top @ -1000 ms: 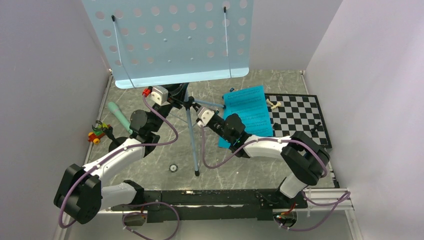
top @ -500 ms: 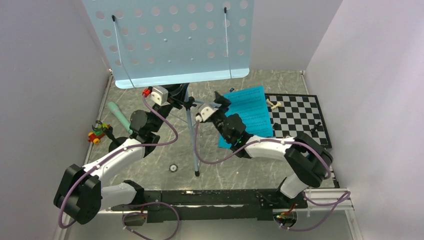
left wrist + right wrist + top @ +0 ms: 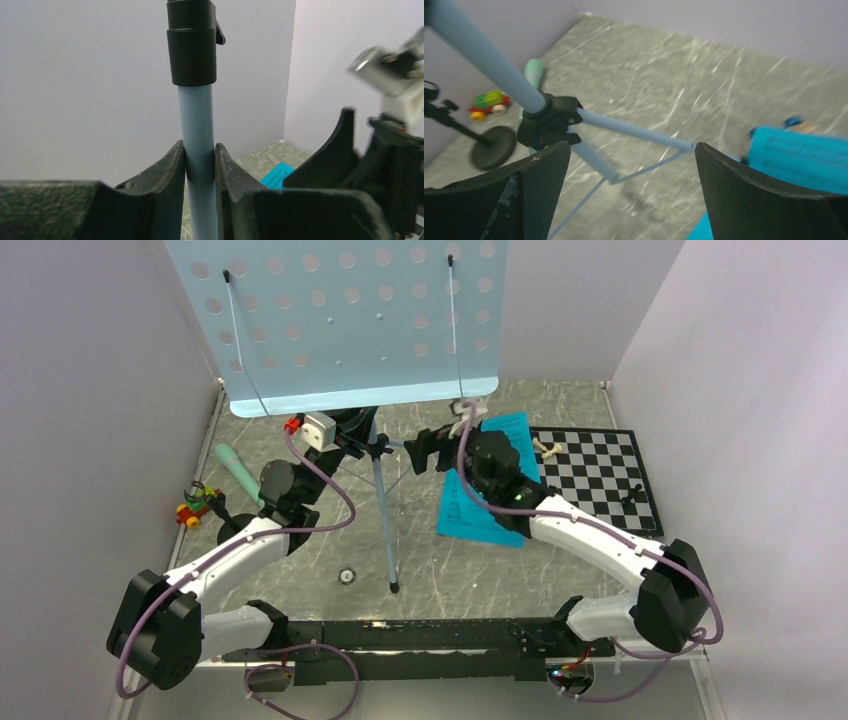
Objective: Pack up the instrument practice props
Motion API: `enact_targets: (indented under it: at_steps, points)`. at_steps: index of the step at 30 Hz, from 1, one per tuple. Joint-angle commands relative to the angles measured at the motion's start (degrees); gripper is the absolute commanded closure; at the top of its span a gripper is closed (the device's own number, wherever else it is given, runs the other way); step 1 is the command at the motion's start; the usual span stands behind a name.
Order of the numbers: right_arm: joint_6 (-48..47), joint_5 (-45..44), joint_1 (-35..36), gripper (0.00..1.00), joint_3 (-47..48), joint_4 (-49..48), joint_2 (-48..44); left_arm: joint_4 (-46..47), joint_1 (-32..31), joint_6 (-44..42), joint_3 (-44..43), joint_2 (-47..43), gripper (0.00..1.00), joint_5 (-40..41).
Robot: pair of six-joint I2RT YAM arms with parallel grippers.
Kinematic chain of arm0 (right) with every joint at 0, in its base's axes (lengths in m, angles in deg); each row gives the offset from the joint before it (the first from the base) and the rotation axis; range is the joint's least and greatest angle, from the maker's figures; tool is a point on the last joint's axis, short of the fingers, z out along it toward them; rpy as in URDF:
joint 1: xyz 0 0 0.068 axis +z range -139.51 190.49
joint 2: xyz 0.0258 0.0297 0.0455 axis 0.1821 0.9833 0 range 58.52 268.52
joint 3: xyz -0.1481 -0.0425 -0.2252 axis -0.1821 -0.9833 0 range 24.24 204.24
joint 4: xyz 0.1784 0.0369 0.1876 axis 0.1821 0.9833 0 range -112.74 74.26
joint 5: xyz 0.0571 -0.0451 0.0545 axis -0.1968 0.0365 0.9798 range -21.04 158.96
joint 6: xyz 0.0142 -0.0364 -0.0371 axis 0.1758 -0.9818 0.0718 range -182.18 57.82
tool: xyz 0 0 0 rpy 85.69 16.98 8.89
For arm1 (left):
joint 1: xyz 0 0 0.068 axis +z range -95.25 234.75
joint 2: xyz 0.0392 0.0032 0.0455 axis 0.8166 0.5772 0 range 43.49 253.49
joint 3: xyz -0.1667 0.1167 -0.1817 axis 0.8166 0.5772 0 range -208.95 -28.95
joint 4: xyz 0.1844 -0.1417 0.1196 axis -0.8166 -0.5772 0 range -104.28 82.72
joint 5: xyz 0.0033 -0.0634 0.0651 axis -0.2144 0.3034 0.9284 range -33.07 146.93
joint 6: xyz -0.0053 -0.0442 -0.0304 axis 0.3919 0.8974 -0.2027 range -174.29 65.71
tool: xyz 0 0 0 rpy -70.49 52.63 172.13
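The pale-blue music stand stands upright, its perforated tray [image 3: 340, 320] high at the back. My left gripper [image 3: 352, 443] [image 3: 199, 150] is shut on its pole [image 3: 198, 125], just below a black collar. My right gripper [image 3: 424, 453] [image 3: 630, 147] hangs wide open and holds nothing. It is right of the tripod hub [image 3: 549, 120] and above the legs. Turquoise music sheets [image 3: 462, 512] [image 3: 804, 155] lie flat under the right arm. The mint-green microphone [image 3: 238, 472] [image 3: 533, 70] lies at the left, beside the black round-based stand [image 3: 493, 146].
A black-and-white chessboard [image 3: 600, 475] with a few pieces lies at the right. A small toy car [image 3: 192, 508] sits by the left wall. Walls close in on three sides. The front tripod leg [image 3: 388, 540] reaches toward the near edge.
My right gripper was shut at the tripod's leg. It has opened wide and swung away toward the back right. The left gripper and the stand have not moved.
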Motion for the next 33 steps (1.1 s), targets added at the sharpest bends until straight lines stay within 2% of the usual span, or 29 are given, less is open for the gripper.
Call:
enact_targets:
  at_steps: [1,3,6,11,15,25,33]
  points:
    - [31.5,25.1,-8.1,0.00,0.4,7.9,2.9,-5.8,-0.2,0.9,-0.1,-1.1,1.00,-1.3]
    - [39.3,34.0,-11.3,0.00,0.7,4.9,5.3,-6.4,-0.2,0.4,-0.1,-1.6,1.00,-1.3]
    - [49.6,42.5,-14.2,0.00,1.1,0.4,8.0,-6.8,-0.2,0.0,0.1,-2.3,1.00,-1.3]
    - [63.0,49.5,-15.2,0.01,2.8,-7.2,12.7,-7.4,-0.2,-0.7,0.2,-2.8,1.00,-1.4]
    - [70.7,51.9,-14.9,0.09,4.1,-12.3,16.1,-7.0,-0.2,-0.9,0.5,-2.8,1.00,-1.2]
    - [73.5,52.4,-13.1,0.38,10.2,-9.8,20.9,-6.8,-0.3,-1.1,0.6,-2.4,1.00,-1.4]
    - [72.3,52.3,-12.6,0.56,13.1,-6.6,22.5,-7.0,-0.3,-1.5,0.7,-2.4,1.00,-1.6]
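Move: The black tripod knob is about 7 cm to the right gripper's left, 1 cm back and 4 cm below. The tripod hub sits some 3 cm to the knob's left and 1 cm farther out, and the loose music sheets lie roughly 17 cm to the right gripper's right, 5 cm ahead and 27 cm below. From the left gripper, shut on the stand's pole, the knob is about 4 cm right, 1 cm back and 10 cm down. Keep the left gripper clamped on the pole. Dip the wide-open right gripper about 6 cm, then carry it some 8 cm left and slightly back, rising about 4 cm again, to the tripod knob, rolling it some 80 degrees clockwise (seen along the fingers) until they point left; close to about half around the knob. ##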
